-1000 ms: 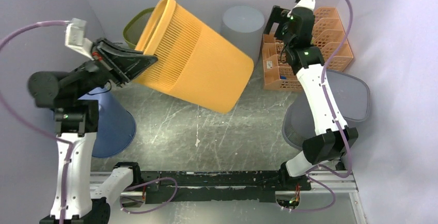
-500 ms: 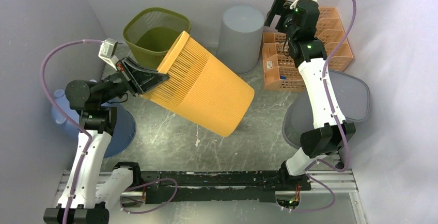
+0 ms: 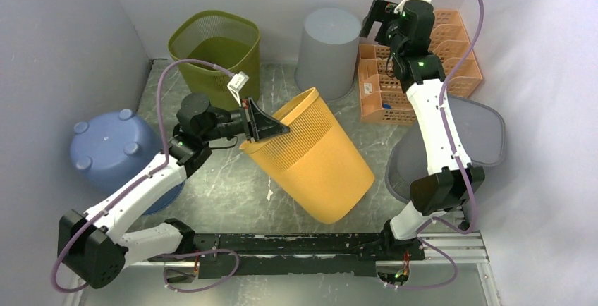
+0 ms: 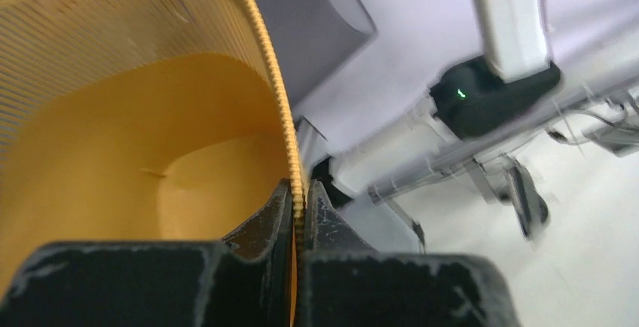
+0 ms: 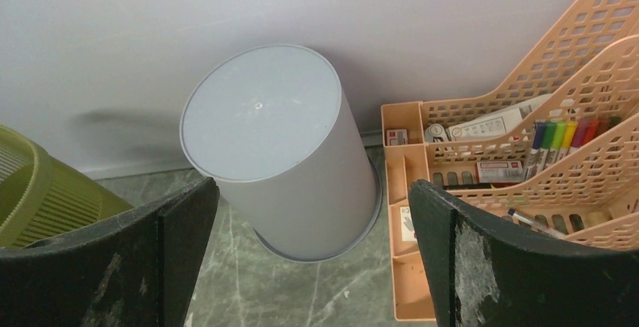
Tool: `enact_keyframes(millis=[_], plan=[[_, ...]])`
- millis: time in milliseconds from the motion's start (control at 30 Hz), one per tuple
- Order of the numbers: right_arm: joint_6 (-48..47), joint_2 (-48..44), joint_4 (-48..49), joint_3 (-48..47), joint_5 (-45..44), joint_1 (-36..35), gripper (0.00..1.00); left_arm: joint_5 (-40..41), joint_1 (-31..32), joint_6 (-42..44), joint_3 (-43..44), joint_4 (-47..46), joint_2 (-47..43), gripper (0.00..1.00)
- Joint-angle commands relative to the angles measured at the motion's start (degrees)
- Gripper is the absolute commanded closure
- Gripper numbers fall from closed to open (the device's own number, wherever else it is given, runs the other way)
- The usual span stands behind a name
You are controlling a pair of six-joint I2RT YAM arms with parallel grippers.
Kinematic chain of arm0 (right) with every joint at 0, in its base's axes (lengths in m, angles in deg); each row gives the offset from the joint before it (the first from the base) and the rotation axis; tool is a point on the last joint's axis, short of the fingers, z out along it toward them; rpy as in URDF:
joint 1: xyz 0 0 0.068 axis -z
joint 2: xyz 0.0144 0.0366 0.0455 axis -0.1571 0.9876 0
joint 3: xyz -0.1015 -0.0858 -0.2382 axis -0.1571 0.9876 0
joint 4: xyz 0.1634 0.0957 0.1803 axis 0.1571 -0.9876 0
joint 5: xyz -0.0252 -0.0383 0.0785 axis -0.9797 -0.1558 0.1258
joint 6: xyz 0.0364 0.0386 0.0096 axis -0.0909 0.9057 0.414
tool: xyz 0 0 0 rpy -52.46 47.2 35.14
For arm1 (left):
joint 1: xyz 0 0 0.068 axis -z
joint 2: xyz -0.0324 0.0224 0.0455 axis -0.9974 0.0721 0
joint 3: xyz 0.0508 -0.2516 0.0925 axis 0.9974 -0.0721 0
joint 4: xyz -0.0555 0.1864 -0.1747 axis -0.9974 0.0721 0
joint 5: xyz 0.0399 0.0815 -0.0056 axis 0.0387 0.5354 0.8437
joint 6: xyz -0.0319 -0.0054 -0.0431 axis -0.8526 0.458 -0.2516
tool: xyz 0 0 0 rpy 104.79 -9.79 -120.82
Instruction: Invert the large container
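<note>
The large container (image 3: 321,161) is a yellow-orange slatted basket, tilted over the middle of the table. Its mouth faces up and to the left and its base points to the near right. My left gripper (image 3: 273,130) is shut on its rim, one finger inside the basket and one outside. The left wrist view shows the ribbed rim (image 4: 280,108) pinched between the jaws of the left gripper (image 4: 299,203), with the smooth inside of the container (image 4: 113,139) to the left. My right gripper (image 3: 374,20) stands open and empty, high at the back. In the right wrist view the right gripper (image 5: 313,186) hangs above a grey bin.
A green mesh bin (image 3: 215,45) and an upturned grey bin (image 3: 329,38) (image 5: 279,146) stand at the back. An orange desk organiser (image 3: 423,66) (image 5: 527,139) with pens is at the back right. An upturned blue bucket (image 3: 113,147) sits left, a grey tub (image 3: 486,133) right.
My left arm has swung down and toward the middle of the table with the container, whose rim has come lower and turned. The right arm has hardly moved.
</note>
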Motion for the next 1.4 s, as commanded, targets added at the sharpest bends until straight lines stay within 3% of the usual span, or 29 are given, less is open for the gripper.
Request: enact_keyframes(millis=[0, 267, 467, 600, 733, 867, 1200, 1367], plan=[[-1.6, 0.0, 1.1, 1.5, -0.1, 0.7, 0.00, 7.0, 0.9, -1.7, -3.8, -17.9, 1.2, 0.93], [-0.6, -0.3, 3.1, 4.6, 1.2, 1.7, 0.00, 10.2, 5.6, -10.4, -7.0, -37.7, 9.0, 0.93], [-0.2, 0.1, 4.0, 6.5, 2.1, 1.9, 0.00, 15.5, 5.5, -18.6, -16.8, -54.2, 13.7, 0.93], [0.0, 0.0, 4.6, 7.8, 2.5, 2.0, 0.00, 19.2, 5.5, -26.0, -24.0, -71.7, 20.8, 0.93], [0.0, -0.4, 5.3, 9.5, 2.7, 2.2, 0.00, 20.6, 4.4, -31.0, -28.4, -82.2, 28.0, 0.93], [0.1, -1.0, 5.9, 11.3, 2.8, 2.6, 0.00, 19.7, 0.3, -32.4, -32.4, -84.9, 30.1, 0.93], [1.3, -0.8, 7.3, 13.9, 4.1, 2.9, 0.00, 10.9, -16.7, -34.9, -41.5, -87.9, 30.0, 0.93], [1.5, -1.4, 7.9, 15.2, 4.0, 2.9, 0.00, 9.5, -19.0, -36.4, -41.4, -88.5, 31.8, 0.93]])
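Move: The left gripper already pinches the rim of the large yellow container. Its body hangs about 8 cm right, 3 cm back and 13 cm below; the open tabletop it goes to is some 10 cm ahead, 2 cm right and 35 cm down. From that gripper, the green basket stands about 30 cm ahead, 20 cm left, and the grey cylinder 36 cm ahead, 14 cm right, both some 20 cm lower. From the open right gripper, the yellow container is roughly 31 cm back, 24 cm left, 20 cm down. Keep the left fingers pinched on the yellow container's rim and bring it down about 16 cm towards the open tabletop, easing forward throughout, first slightly right, then back left past the start by some 8 cm. Turn the wrist as you go, tipping it and swinging it counter-clockwise. Lower the open right gripper about 9 cm beside the grey cylinder, nosing it slightly down. ##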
